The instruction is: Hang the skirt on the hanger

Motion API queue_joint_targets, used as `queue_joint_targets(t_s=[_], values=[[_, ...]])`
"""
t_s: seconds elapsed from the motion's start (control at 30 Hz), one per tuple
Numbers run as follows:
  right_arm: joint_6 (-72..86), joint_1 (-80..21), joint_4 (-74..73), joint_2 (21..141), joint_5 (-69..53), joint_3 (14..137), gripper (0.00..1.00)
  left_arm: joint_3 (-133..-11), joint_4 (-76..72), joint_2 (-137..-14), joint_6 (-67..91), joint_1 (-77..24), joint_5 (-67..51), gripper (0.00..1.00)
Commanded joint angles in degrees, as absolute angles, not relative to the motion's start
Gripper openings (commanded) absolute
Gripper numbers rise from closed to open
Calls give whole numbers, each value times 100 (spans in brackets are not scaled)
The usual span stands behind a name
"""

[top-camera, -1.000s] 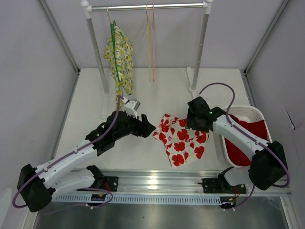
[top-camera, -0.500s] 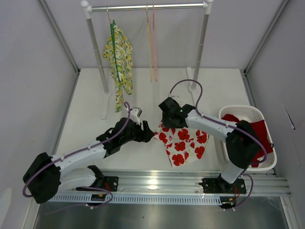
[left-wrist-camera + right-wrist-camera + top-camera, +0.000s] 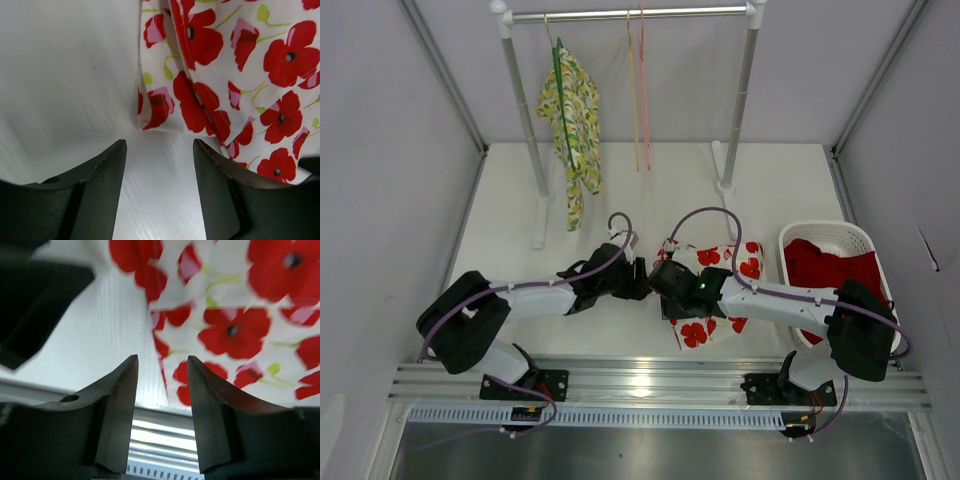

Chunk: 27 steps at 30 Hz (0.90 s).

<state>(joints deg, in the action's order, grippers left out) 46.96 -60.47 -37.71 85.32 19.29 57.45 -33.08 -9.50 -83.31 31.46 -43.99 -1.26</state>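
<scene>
The skirt [image 3: 720, 257], white with red poppies, lies flat on the table's middle, partly under my right arm. Two thin bare hangers, one yellow [image 3: 632, 95] and one pink [image 3: 643, 95], hang on the rail at the back. My left gripper [image 3: 642, 280] sits low at the skirt's left edge, open. In the left wrist view only bare table lies between its fingers [image 3: 107, 170], and the skirt's corner [image 3: 160, 107] is just ahead. My right gripper [image 3: 665, 290] is open right beside it, with the skirt's hem [image 3: 167, 357] just beyond its tips.
A green hanger carrying a yellow floral garment [image 3: 570, 110] hangs at the rail's left. The rack's posts [image 3: 528, 130] [image 3: 740, 110] stand on the table. A white basket [image 3: 840, 236] holding red cloth sits at the right. A metal rail [image 3: 650, 375] runs along the near edge.
Both arms have swung inward and down to the skirt's left edge. The right arm crossed over the skirt from the basket side. Both pairs of jaws have narrowed.
</scene>
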Motion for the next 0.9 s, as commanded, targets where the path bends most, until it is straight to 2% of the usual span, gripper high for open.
queue_joint_targets(t_s=[0.0,0.2,0.33,0.47,0.5,0.57,0.6,0.67,0.7,0.73,0.77,0.83,0.87], values=[[5404,-6494,-3885,8341,2206,5476,49,-3586,-1467,-8534,3164,-4430,-369,61],[5853,-6802,-3736,8253,2171,4826,51,-3603,-1582,-8744,3269,-4430,-378,62],[6002,-7005,-3814,8305,2259,4737,54,-3700,-1494,-8955,3234,-4430,-299,59],[6064,-7145,-3657,8481,2189,4632,54,-3849,-1477,-9175,3226,-4430,-272,52],[6082,-7180,-3639,8516,2171,4623,54,-3858,-1485,-9211,3234,-4430,-272,46],[6126,-7198,-3621,8613,2188,4579,54,-3928,-1485,-9290,3234,-4430,-237,42],[6135,-7198,-3621,8631,2197,4544,53,-3946,-1468,-9325,3234,-4430,-246,32],[6161,-7190,-3604,8613,2197,4483,48,-4034,-1459,-9412,3217,-4430,-237,22],[6152,-7189,-3612,8587,2197,4448,44,-4034,-1415,-9422,3208,-4430,-237,10],[6152,-7163,-3630,8570,2223,4447,32,-4052,-1398,-9422,3199,-4430,-185,4],[6152,-7154,-3726,8535,2250,4447,26,-4043,-1363,-9361,3191,-4430,-115,0],[6109,-7076,-3849,8368,2346,4535,11,-4025,-1266,-9212,3173,-4369,-35,0],[6065,-7032,-4015,8193,2399,4570,8,-3956,-1205,-8993,3164,-4290,-26,0]])
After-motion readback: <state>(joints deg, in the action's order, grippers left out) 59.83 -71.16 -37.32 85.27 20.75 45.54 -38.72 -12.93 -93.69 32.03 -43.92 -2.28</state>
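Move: The flowered skirt's left corner lies about 2 cm ahead of the left hand, 2 cm to its right and 2 cm below. For the right hand, the skirt's near corner lies some 7 cm back, 3 cm to its right and 6 cm below, with the table's front edge directly back, about 10 cm away. The near end of the rack's right foot is roughly 17 cm ahead and 15 cm right of the right hand. Both hands end up pinching the skirt, each closing its open fingers on a corner. The right hand first sweeps back and down about 9 cm, drifting slightly right, to the near corner by the table edge, then closes. The left creeps forward, right and down, about 3.5 cm in all, closing fully on the left corner as it arrives. ##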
